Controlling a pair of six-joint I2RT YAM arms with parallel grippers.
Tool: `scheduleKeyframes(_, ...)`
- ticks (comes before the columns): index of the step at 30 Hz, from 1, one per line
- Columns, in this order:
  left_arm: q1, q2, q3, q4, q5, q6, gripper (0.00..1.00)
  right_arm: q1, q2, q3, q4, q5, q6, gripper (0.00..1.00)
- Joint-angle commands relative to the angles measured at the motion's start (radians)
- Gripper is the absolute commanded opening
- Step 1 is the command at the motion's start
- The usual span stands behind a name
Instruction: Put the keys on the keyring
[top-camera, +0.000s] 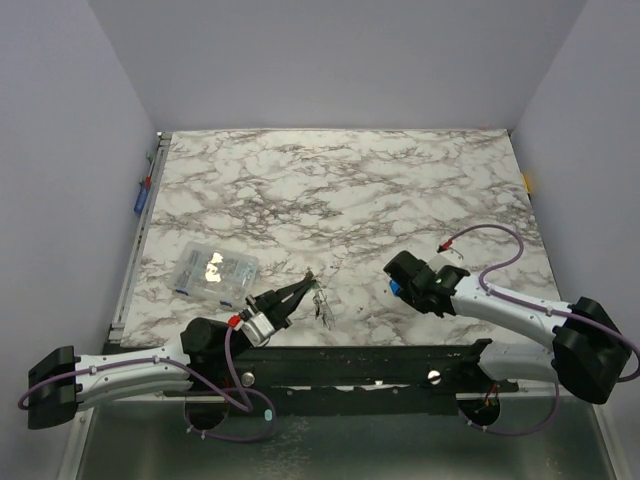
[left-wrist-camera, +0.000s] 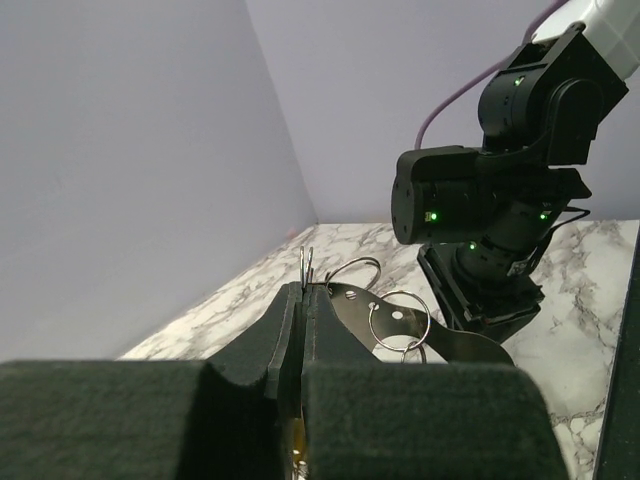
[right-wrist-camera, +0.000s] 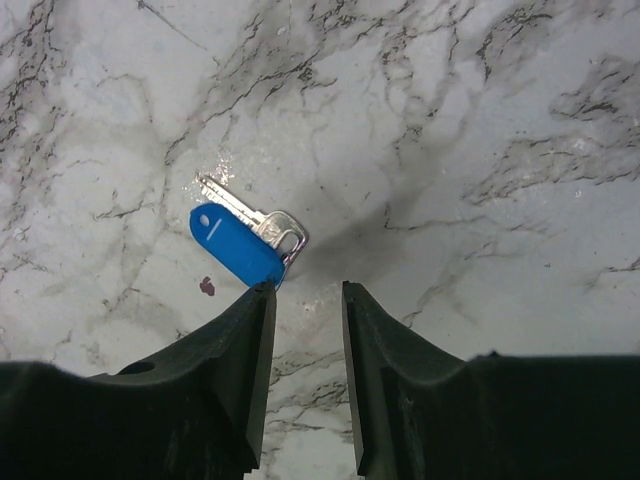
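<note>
A silver key with a blue plastic tag (right-wrist-camera: 235, 243) lies flat on the marble table (right-wrist-camera: 450, 120). My right gripper (right-wrist-camera: 303, 290) hovers just over it, open, with nothing between the jaws; the left fingertip (right-wrist-camera: 258, 300) overlaps the tag's near end. From above, that right gripper (top-camera: 405, 275) points down with a bit of blue (top-camera: 397, 289) showing beside it. My left gripper (left-wrist-camera: 303, 290) is shut on the keyring (left-wrist-camera: 307, 264), whose thin wire sticks up edge-on from the pads. A slotted metal plate with small rings (left-wrist-camera: 400, 320) hangs beside it. The keyring (top-camera: 318, 297) sits at the left gripper (top-camera: 300, 288) tip.
A clear plastic box (top-camera: 213, 270) holding small items lies left of centre. A red-tipped cable (top-camera: 446, 245) loops in the air by the right arm (top-camera: 520, 312). Purple walls close in both sides. A small dark red spot (right-wrist-camera: 207, 286) marks the marble near the tag.
</note>
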Motion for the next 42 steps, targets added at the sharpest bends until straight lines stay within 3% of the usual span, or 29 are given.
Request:
scheduleKeyframes(1,0.001,-0.002,0.005,0.029,0.033,-0.011,0.00,-0.021,0.010,-0.034,0.129,0.049,-0.009,0.41)
scheduleKeyframes(30,0.000,-0.005,-0.003,0.021,0.016,-0.008,0.00,-0.055,0.119,-0.041,0.187,-0.012,-0.017,0.30)
scheduleKeyframes(42,-0.002,-0.002,-0.005,0.017,0.008,-0.005,0.00,-0.055,0.093,-0.031,0.178,0.007,-0.053,0.02)
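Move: For the right hand, the blue-tagged key lies flat on the marble about 3 cm ahead, 2 cm to the left and some 3 cm below. A small brown fleck on the table is roughly 2 cm left of the key and 1 cm nearer. The keyring, held up by the left hand, is about 18 cm to the right hand's left, 7 cm back and 21 cm higher. From the left hand, the key lies about 11 cm ahead, 18 cm right and 25 cm below. Forward first, about 2.5 cm, the right hand brings its half-open, downward-pointing fingers over the bow end of the blue-tagged key, then sinks in small steps some 1.5 cm to the marble. The fingers narrow slowly during the descent, then close almost fully on the bow end, with the hand nearly still. ##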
